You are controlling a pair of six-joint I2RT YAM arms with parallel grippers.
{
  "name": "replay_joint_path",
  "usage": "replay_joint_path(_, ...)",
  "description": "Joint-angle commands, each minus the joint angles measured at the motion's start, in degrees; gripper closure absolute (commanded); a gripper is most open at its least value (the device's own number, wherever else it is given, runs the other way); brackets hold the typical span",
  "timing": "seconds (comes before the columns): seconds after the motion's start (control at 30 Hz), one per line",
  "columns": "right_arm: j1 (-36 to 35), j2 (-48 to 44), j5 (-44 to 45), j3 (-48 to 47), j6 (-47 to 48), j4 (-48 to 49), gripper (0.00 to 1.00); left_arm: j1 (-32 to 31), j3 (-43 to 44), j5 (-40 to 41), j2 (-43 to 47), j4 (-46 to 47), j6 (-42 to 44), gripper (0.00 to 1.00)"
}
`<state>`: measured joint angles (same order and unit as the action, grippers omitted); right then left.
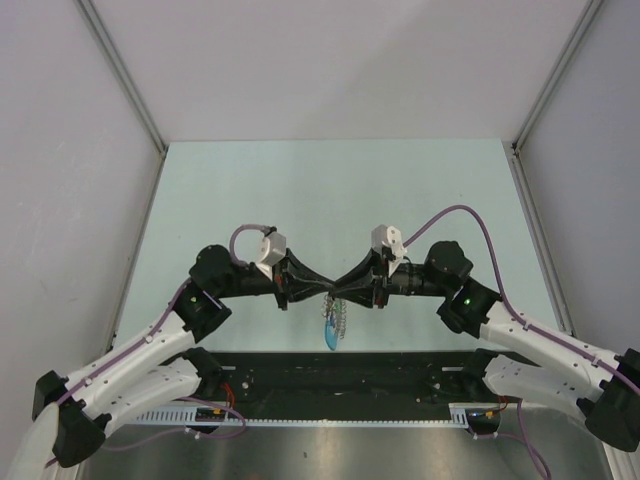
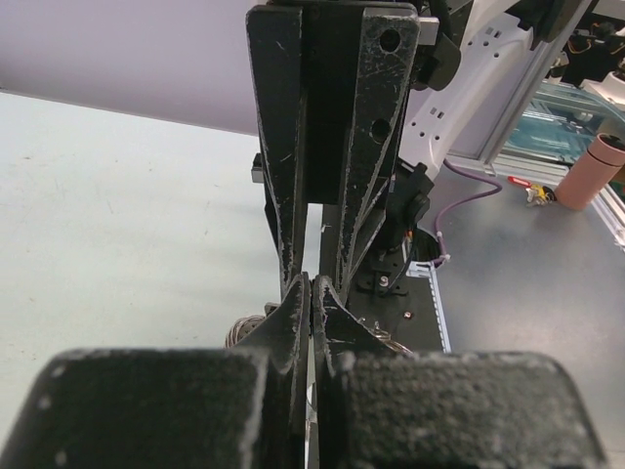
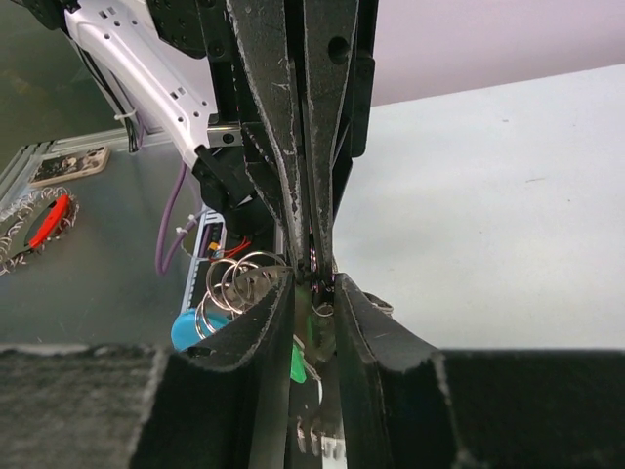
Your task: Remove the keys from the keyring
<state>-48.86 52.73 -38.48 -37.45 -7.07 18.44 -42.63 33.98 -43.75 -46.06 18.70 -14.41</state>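
Note:
Both grippers meet tip to tip above the middle of the table. My left gripper [image 1: 322, 288] [image 2: 312, 293] is shut, its fingertips pinching the thin wire of the keyring [image 3: 239, 278], whose silvery loops show beside the jaws. My right gripper [image 1: 345, 290] [image 3: 314, 293] faces it, its jaws closing round one of the keys [image 3: 322, 435]; that key's toothed end shows between the fingers. A green tag [image 3: 298, 363] sits in the same gap. The rest of the keys [image 1: 336, 320] dangle below the fingertips with the blue plastic piece [image 1: 329, 342] [image 3: 187, 332] lowest.
The pale green table [image 1: 250, 180] has grey walls on the left, right and back. A black base plate [image 1: 320, 370] runs along the near edge under the hanging bunch. Off the table stand a pink cylinder [image 2: 596, 171] and a red-and-chain item [image 3: 39, 223].

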Motion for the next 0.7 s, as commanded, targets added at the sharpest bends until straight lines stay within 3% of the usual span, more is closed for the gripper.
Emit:
replay_joint_path(0.0, -0.18, 0.01, -0.11, -0.25, -0.05, 0.99, 0.79, -0.08, 2.76, -0.38, 1.59, 3.10, 1.41, 1.00)
replay_joint_path(0.07, -0.18, -0.17, -0.02, -0.34, 0.21, 0.46, 0.86, -0.08, 2.76, -0.29, 1.77, 3.10, 1.41, 1.00)
replay_joint_path(0.23, -0.27, 0.18, -0.10, -0.25, 0.04, 0.81, 0.83, -0.08, 3.02, -0.02, 1.94, 2.92, 1.58, 1.00)
replay_joint_path(0.43, -0.53, 0.53, -0.19, -0.34, -0.49, 3.18, 1.00, -0.08, 2.59, 0.15, 1.85, 3.62, 1.23, 1.00)
replay_joint_path(0.63, -0.27, -1.84, 4.10, -0.25, 2.31, 0.12, 1.00, -0.08, 3.72, 2.43, 1.59, -0.76, 2.28, 0.99)
replay_joint_path(0.67, -0.18, -2.89, 4.81, -0.25, 3.19, -0.76, 1.00, -0.08, 4.08, 2.87, 1.59, -3.12, 3.42, 0.92)
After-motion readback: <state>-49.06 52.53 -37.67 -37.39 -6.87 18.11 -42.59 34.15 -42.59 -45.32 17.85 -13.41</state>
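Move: The piece of the keyring to grip already sits between the right gripper's part-open tips, about 1 cm or less farther left. It is pinched by the left gripper, whose shut tips it meets, roughly 1 cm to that hand's right at the same height. From the right hand, the loose rings lie about 3 cm back, level sideways and 1 cm down. The blue tag hangs some 6 cm back, level sideways and 5 cm down. Keep the right gripper where it is, tip to tip with the left and level, and shut its fingers from about a quarter open to fully closed, pinching the small metal piece of the keyring at the left fingertips. Hold the left gripper still and shut on its side of the keyring, with no turn of either wrist. ##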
